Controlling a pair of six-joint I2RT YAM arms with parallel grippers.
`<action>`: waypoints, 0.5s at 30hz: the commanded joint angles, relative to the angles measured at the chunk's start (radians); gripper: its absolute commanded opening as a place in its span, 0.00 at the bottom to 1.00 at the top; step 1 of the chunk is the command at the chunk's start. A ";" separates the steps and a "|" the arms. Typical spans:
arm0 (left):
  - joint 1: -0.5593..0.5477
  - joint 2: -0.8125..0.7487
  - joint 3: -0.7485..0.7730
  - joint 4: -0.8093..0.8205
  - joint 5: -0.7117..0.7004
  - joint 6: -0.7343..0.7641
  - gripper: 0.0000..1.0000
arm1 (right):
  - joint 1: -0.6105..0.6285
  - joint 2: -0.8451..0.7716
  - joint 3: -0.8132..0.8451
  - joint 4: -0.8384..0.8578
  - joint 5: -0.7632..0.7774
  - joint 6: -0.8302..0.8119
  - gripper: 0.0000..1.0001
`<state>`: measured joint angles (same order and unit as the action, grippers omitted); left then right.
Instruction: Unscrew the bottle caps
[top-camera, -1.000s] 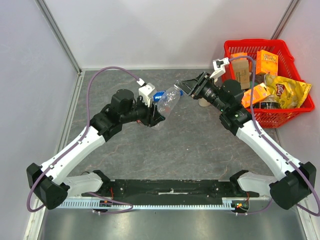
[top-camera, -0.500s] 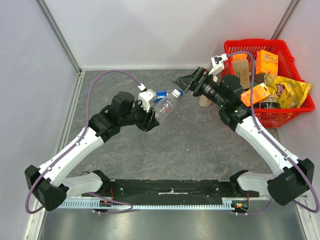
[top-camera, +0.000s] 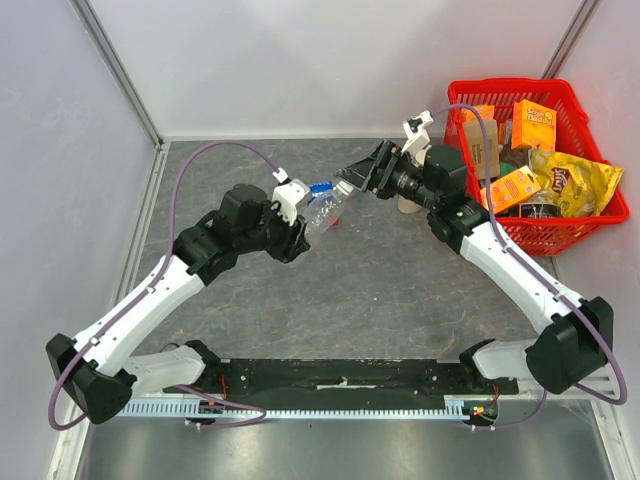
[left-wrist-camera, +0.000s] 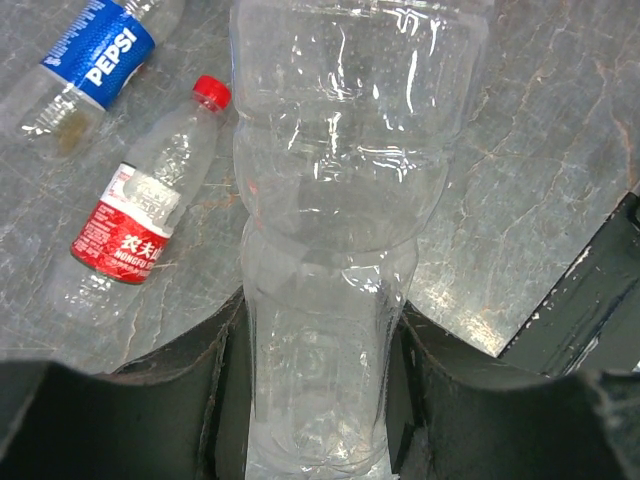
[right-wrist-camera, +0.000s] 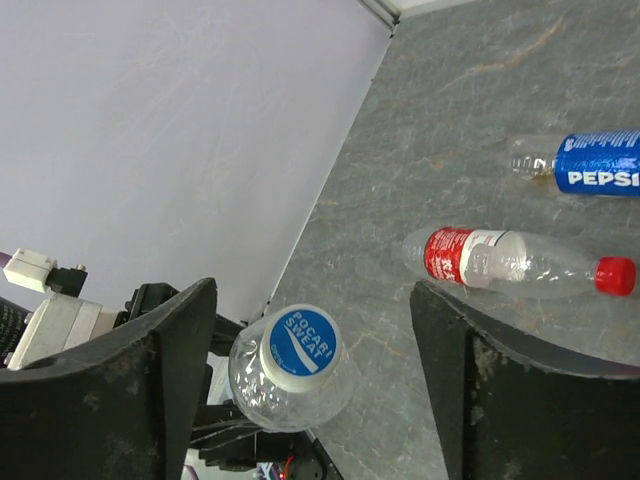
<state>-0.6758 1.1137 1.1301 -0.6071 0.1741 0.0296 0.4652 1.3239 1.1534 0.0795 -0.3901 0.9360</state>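
Observation:
My left gripper (left-wrist-camera: 320, 335) is shut on the lower body of the unlabelled clear bottle (left-wrist-camera: 340, 200), which it holds off the table (top-camera: 318, 210). The bottle's cap (right-wrist-camera: 300, 347), white with a blue printed top, sits on its neck and faces the right wrist camera. My right gripper (right-wrist-camera: 312, 300) is open, its fingers (right-wrist-camera: 150, 380) wide on either side of the cap and clear of it. On the table lie the Pepsi bottle (right-wrist-camera: 590, 162) and the red-label bottle (right-wrist-camera: 500, 260) with its red cap (right-wrist-camera: 614, 275). The Pepsi bottle's cap is out of view.
A red basket (top-camera: 600, 215) full of snack boxes and a yellow chips bag (top-camera: 575, 185) stands at the back right. A beige bottle (top-camera: 408, 206) peeks out behind my right arm. Grey walls close in the left and far sides.
My right gripper was shut on the held bottle's cap, then opened and drew back. Both arms have shifted left, and the open right gripper again faces the cap.

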 joint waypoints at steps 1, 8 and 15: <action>-0.002 -0.003 0.050 -0.002 -0.028 0.049 0.34 | -0.002 0.004 0.028 0.013 -0.050 0.029 0.81; -0.002 0.011 0.053 0.000 -0.031 0.055 0.33 | -0.002 0.026 -0.003 0.034 -0.073 0.055 0.69; -0.002 0.017 0.051 0.000 -0.059 0.064 0.33 | -0.002 0.037 -0.007 0.042 -0.095 0.072 0.57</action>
<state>-0.6758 1.1294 1.1400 -0.6205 0.1379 0.0509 0.4652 1.3575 1.1522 0.0826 -0.4511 0.9863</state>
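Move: The cap of the clear bottle is nearly between the right fingers, about 3 cm left of that hand, 1 cm back and 1 cm below. From the left hand, which already holds the bottle low on its body, the cap is some 7 cm ahead, 9 cm right and 9 cm higher. Roughly 30 cm below the right hand, the Pepsi bottle lies 13 cm ahead and 9 cm left, and the red-capped bottle 6 cm ahead and 14 cm left. The right hand eases down and left towards the cap for another grip, travelling only about 1.5 cm and turning some 5 degrees, while its wide-open fingers close by about a third, one on either side of the cap with a gap still left. The left hand keeps its hold low on the tilted bottle and stays nearly in place, offering the cap up to the right fingers. ##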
